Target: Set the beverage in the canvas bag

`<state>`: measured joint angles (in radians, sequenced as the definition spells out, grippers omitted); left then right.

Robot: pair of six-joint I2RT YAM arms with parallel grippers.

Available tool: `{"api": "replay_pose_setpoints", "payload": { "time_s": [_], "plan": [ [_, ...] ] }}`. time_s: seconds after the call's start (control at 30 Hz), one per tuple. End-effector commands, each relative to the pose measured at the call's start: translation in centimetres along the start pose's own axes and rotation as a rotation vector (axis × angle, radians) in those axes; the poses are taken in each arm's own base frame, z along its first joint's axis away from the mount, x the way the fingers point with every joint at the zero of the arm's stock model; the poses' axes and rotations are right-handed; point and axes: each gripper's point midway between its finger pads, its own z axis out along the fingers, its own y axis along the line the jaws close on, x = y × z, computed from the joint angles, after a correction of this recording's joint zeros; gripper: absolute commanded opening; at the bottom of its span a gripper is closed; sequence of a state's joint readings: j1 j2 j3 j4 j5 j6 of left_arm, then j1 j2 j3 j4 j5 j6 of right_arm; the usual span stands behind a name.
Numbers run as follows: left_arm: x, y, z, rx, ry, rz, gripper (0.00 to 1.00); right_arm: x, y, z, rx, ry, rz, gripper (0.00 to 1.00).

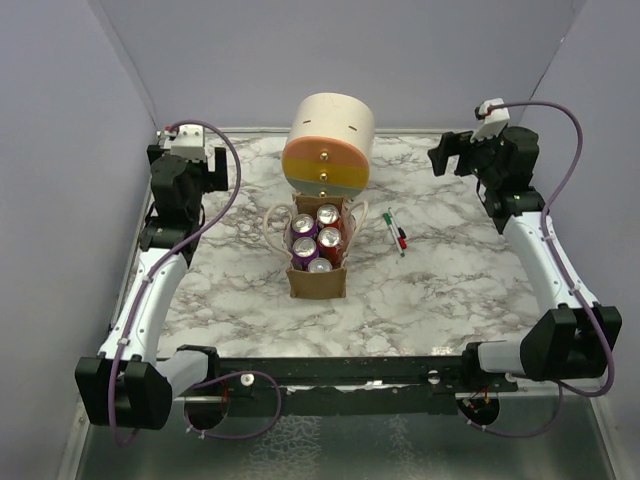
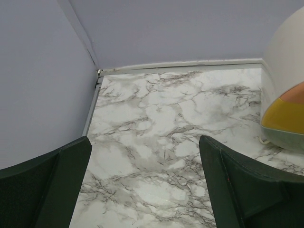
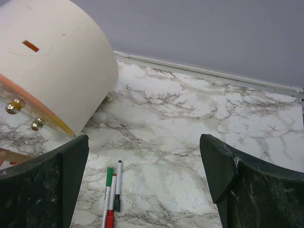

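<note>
The tan canvas bag (image 1: 318,283) stands at the table's middle with its cream cord handles (image 1: 272,222) hanging out to the sides. Several beverage cans (image 1: 329,238) with purple and red sides stand upright inside it, tops showing. My left gripper (image 1: 214,164) hovers at the far left, well away from the bag, jaws open over bare marble (image 2: 145,175). Over at the far right my right gripper (image 1: 449,156) is also open and empty (image 3: 145,175). The bag and the cans do not show in the left wrist view.
A large cream cylinder (image 1: 330,145) with orange-yellow drawer fronts lies just behind the bag (image 3: 52,61) (image 2: 285,71). Three pens (image 1: 396,231) lie right of the bag (image 3: 112,199). Grey walls close the table on three sides.
</note>
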<state>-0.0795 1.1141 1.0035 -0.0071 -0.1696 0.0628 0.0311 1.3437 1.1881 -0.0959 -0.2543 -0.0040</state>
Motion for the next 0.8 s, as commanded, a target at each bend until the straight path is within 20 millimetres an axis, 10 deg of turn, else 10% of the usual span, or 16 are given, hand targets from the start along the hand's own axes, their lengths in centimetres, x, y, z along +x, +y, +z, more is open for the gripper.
{"api": "replay_pose_setpoints", "payload": {
  "time_s": [0.0, 0.5, 0.77],
  "plan": [
    [-1.9, 1.9, -0.8, -0.095, -0.07, -0.04, 0.99, -1.4, -0.2, -1.7, 0.031, -0.07, -0.013, 1.0],
    [-0.9, -0.9, -5.3, 0.112, -0.054, 0.018, 0.99, 1.3, 3.2, -7.2, -0.094, -0.001, -0.075, 1.0],
    [-1.8, -1.0, -7.4, 0.138, -0.074, 0.012, 0.99, -1.1, 3.0, -11.9, -0.03, -0.081, -0.183, 0.99]
  ]
}}
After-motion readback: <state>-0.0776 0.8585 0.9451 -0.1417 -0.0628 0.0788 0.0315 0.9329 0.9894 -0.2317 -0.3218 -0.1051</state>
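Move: The loaded canvas bag stands roughly 25 cm to the left hand's right, 10 cm back and 23 cm below. From the right hand, the bag is about 29 cm left and 14 cm back, also 23 cm below; the markers lie about 9 cm left, 5 cm back and 29 cm below, and the drawer cabinet sits some 15 cm ahead, 27 cm left and 20 cm lower. Both empty hands head back towards their own bases, high above the table, touching nothing, fingers staying wide open. The right draws back about 10 cm, gathering speed and lifting a little at the end as its fingers tip up slightly; the left first rises slightly, then retreats roughly 6 cm, still climbing and turning a touch clockwise. ##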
